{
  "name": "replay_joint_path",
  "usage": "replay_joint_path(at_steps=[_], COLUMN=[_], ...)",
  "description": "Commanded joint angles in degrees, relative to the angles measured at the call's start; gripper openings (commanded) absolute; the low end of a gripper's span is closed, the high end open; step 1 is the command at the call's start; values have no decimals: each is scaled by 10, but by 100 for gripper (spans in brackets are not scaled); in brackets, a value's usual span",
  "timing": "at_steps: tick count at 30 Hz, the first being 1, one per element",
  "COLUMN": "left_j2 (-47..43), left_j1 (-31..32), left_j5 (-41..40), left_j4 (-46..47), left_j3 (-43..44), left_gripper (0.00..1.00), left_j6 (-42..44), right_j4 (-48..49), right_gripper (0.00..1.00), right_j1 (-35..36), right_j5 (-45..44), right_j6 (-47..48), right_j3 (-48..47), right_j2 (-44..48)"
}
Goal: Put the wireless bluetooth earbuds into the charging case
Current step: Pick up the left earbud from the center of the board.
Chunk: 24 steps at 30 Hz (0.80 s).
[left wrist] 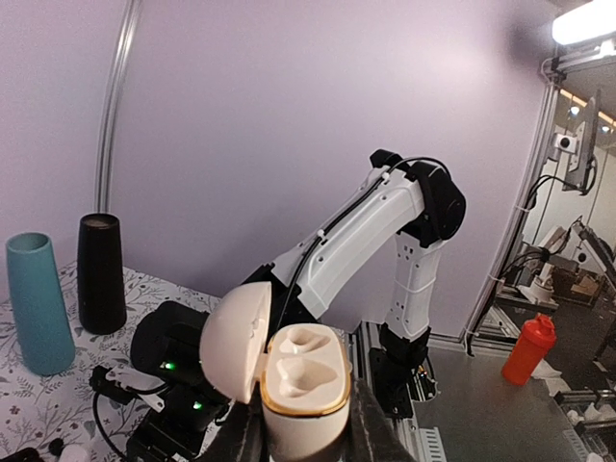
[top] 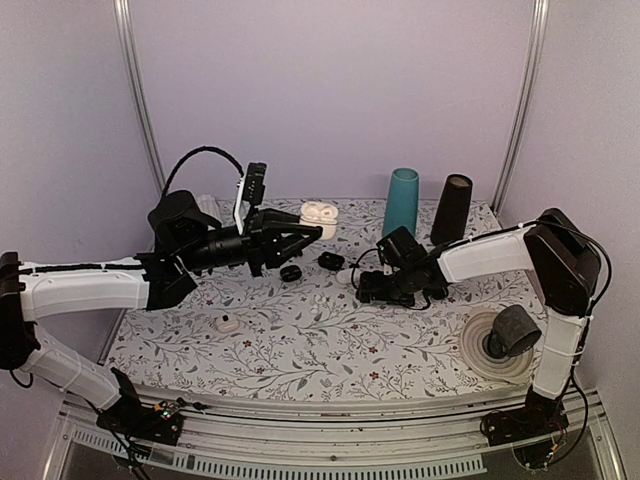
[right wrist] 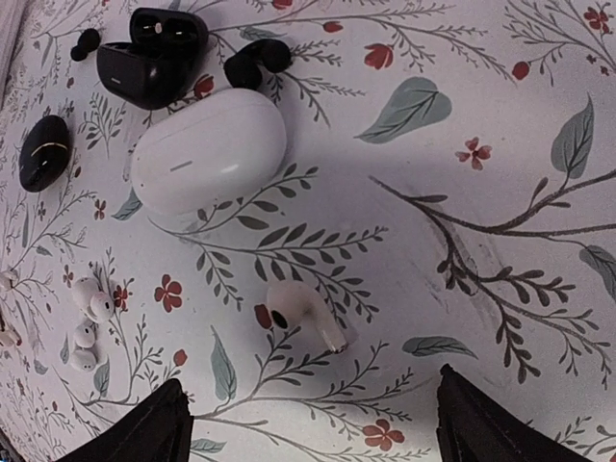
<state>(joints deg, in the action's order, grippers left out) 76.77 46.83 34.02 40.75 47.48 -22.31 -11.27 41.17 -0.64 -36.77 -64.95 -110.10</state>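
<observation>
My left gripper (left wrist: pixel 303 428) is shut on the white charging case (left wrist: pixel 306 380) and holds it up off the table, also in the top view (top: pixel 320 213). Its lid (left wrist: pixel 234 342) is flipped open and both moulded cavities are empty. One white earbud (right wrist: pixel 298 313), with a stem and a dark spot, lies on the flowered tablecloth. My right gripper (right wrist: pixel 322 423) is open and low over the table. Its black fingertips (right wrist: pixel 173 423) stand either side of the earbud, a little short of it and not touching. In the top view this gripper (top: pixel 362 285) sits mid-table.
Beyond the earbud lie a closed white pebble case (right wrist: pixel 207 149), an open black case (right wrist: pixel 154 58), loose black buds (right wrist: pixel 258 58) and several tiny white pieces (right wrist: pixel 87 318). At the back stand a teal vase (top: pixel 401 202) and a black vase (top: pixel 451 208). A white plate (top: pixel 478 352) holds a black cup.
</observation>
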Motion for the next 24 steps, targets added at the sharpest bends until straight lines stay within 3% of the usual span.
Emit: replay_joint_path(at_steps=[1, 4, 7, 16, 24], left_j2=[-13, -11, -11, -18, -16], left_j1=[-8, -8, -8, -8, -8], left_j5=[-3, -2, 0, -4, -4], left_j4=[-2, 0, -1, -8, -6], left_j3=[-3, 0, 2, 2, 6], left_gripper=[0, 0, 0, 0, 0], left_j6=[2, 1, 0, 0, -5], right_j4=[-68, -79, -89, -114, -143], right_gripper=[86, 74, 68, 68, 57], right_j1=[-7, -7, -6, -6, -6], right_j5=[5, -1, -7, -11, -18], right_j6=[-20, -10, 3, 83, 132], right_j3=[8, -17, -38, -93, -129], right_j2=[-33, -51, -61, -83, -115])
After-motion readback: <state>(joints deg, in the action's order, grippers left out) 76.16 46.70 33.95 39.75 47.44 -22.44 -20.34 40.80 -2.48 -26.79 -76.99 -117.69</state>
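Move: The white earbud lies on the board roughly 4 cm ahead of the right hand, about 1 cm to its left and some 2 cm below. Around it from that hand, at about the same level, are a white oval case about 9 cm ahead and 5 left, black earbuds about 13 ahead and 3 left, and small white beads about 3 ahead and 9 left. From the left hand, holding the charging case high, the earbud is some 15 cm ahead, 6 right and 32 below. Low over the board with its fingers pointing down, the right hand creeps forward about 2.5 cm and drifts roughly 1 cm left towards the white earbud, sinking slightly. As it goes, its wide-open fingers narrow to a bit over half open, on either side of the earbud's line but not yet shut on it, while the wrist tilts the fingers a little steeper and turns some 5 to 10 degrees counter-clockwise. ##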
